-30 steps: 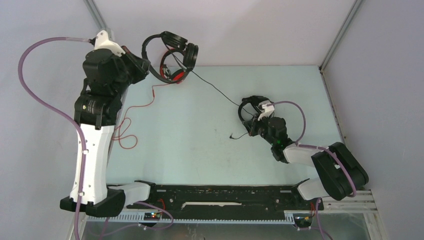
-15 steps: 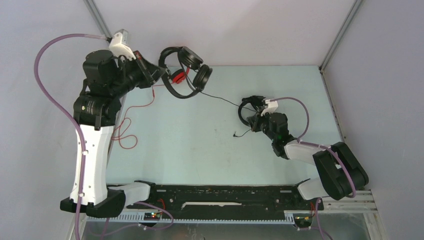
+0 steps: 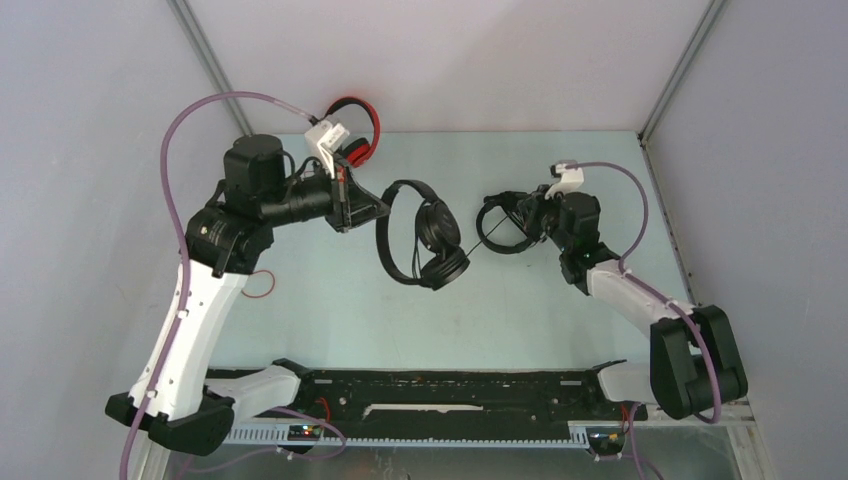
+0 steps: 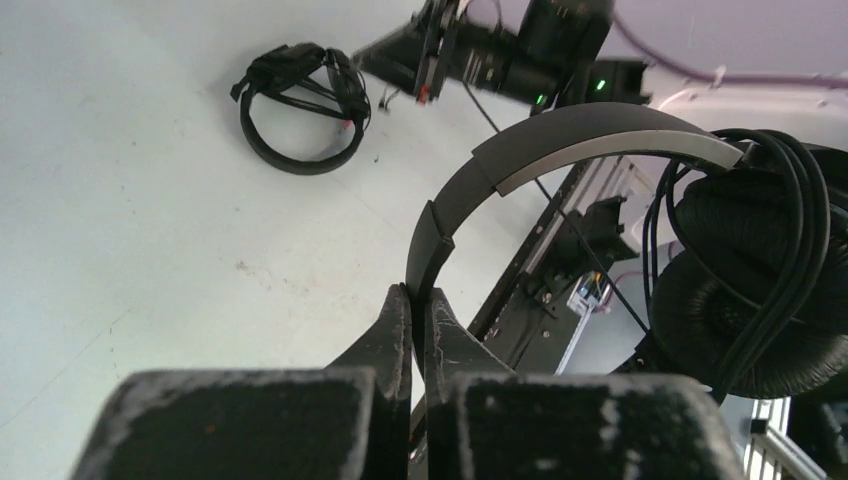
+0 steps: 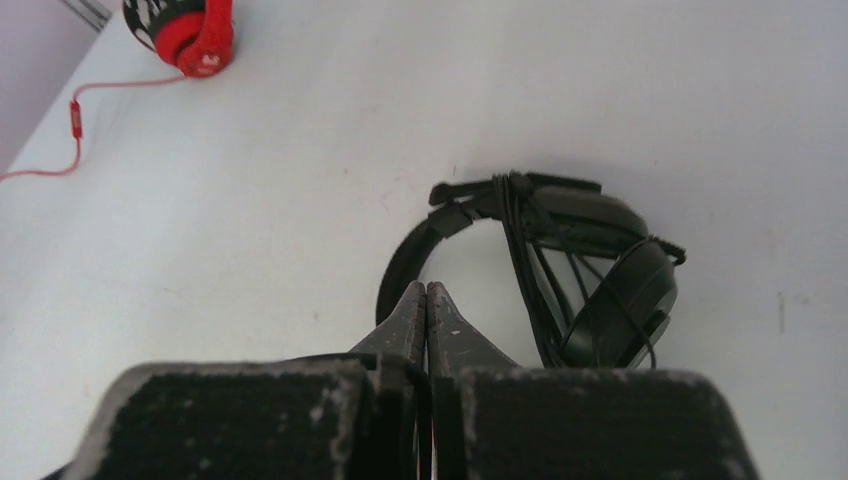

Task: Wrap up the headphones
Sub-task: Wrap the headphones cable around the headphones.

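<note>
My left gripper (image 3: 383, 212) (image 4: 418, 292) is shut on the headband of black headphones (image 3: 418, 238) (image 4: 560, 150) and holds them in the air over the middle of the table. Cable turns lie around their ear cups (image 4: 750, 290). A thin black cable (image 3: 472, 243) (image 4: 560, 215) runs from them to my right gripper (image 3: 522, 224) (image 5: 427, 287), which is shut on it. Under that gripper, a second pair of black headphones (image 3: 503, 226) (image 5: 570, 265) lies on the table with its cable wound on it. Red headphones (image 3: 355, 130) (image 5: 185, 30) lie at the back.
A loose red cable (image 5: 75, 110) trails from the red headphones along the table's left side, with a loop (image 3: 258, 284) near the left arm. Grey walls close the table on three sides. A black rail (image 3: 450, 385) runs along the near edge.
My left arm swung the black headphones from the back left corner to mid-table, leaving the red pair behind. My right gripper moved toward the back with the cable, now drawn short.
</note>
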Controlling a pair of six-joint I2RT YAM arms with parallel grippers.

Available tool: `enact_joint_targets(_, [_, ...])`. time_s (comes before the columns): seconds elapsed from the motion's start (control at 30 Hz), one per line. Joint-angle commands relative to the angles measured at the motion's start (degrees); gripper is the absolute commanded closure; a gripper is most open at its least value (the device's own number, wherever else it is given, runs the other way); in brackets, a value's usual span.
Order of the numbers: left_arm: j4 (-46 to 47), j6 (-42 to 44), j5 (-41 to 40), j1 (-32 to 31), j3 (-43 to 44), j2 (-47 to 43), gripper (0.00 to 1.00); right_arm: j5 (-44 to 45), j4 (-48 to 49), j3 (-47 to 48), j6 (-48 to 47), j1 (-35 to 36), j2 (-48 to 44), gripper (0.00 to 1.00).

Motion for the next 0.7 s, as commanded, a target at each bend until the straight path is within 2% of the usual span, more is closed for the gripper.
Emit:
enact_joint_targets(0.0, [-1.18, 6.59, 5.50, -2.97, -2.53, -1.37, 1.00, 0.31, -12.33, 8.15, -0.87, -1.79, -4.68, 1.00])
enact_joint_targets(0.1, [-3.45, 11.97, 5.83, -5.57, -3.32, -0.75, 1.00, -2.62, -18.69, 12.86, -2.24, -2.41, -5.78, 1.00])
enact_joint_targets(0.27, [-11.34, 20.77, -0.38, -9.17, -1.64, 2.86, 1.00, -7.12, -25.76, 19.79, -4.88, -2.98, -5.87, 1.00])
enact_joint_targets(0.53, [-15.22, 19.77, -18.73, -11.56, 0.51, 8.62, 1.00, -17.89, -38.00, 31.21, -5.48, -2.59, -3.50, 1.00])
enact_joint_targets(0.67, [-14.56, 19.58, -20.17, -12.76, 0.08, 10.02, 1.00, -20.31, -40.91, 34.64, -6.19, -2.62, -3.60, 1.00])
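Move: The headphones to be wrapped hang by their headband from the left fingers, their middle about 7 cm to that hand's right, 5 cm back and 3 cm lower. The cable end is in the right fingers, roughly 18 cm ahead, 28 cm right and 24 cm below the left hand. From the right hand, those headphones are some 23 cm back, 21 cm left and 21 cm higher; an already wrapped pair on the table lies about 10 cm ahead, 1 cm right and 14 cm below. The headphones, still pinched at the headband, are lowered about 12 cm by the left hand, which eases slightly back and then forward again while it tilts some 30 degrees, fingertips dipping. Meanwhile the shut right fingers keep the cable end and lift it about 13 cm above the wrapped pair, straight up first, then also drifting a little left and back. ##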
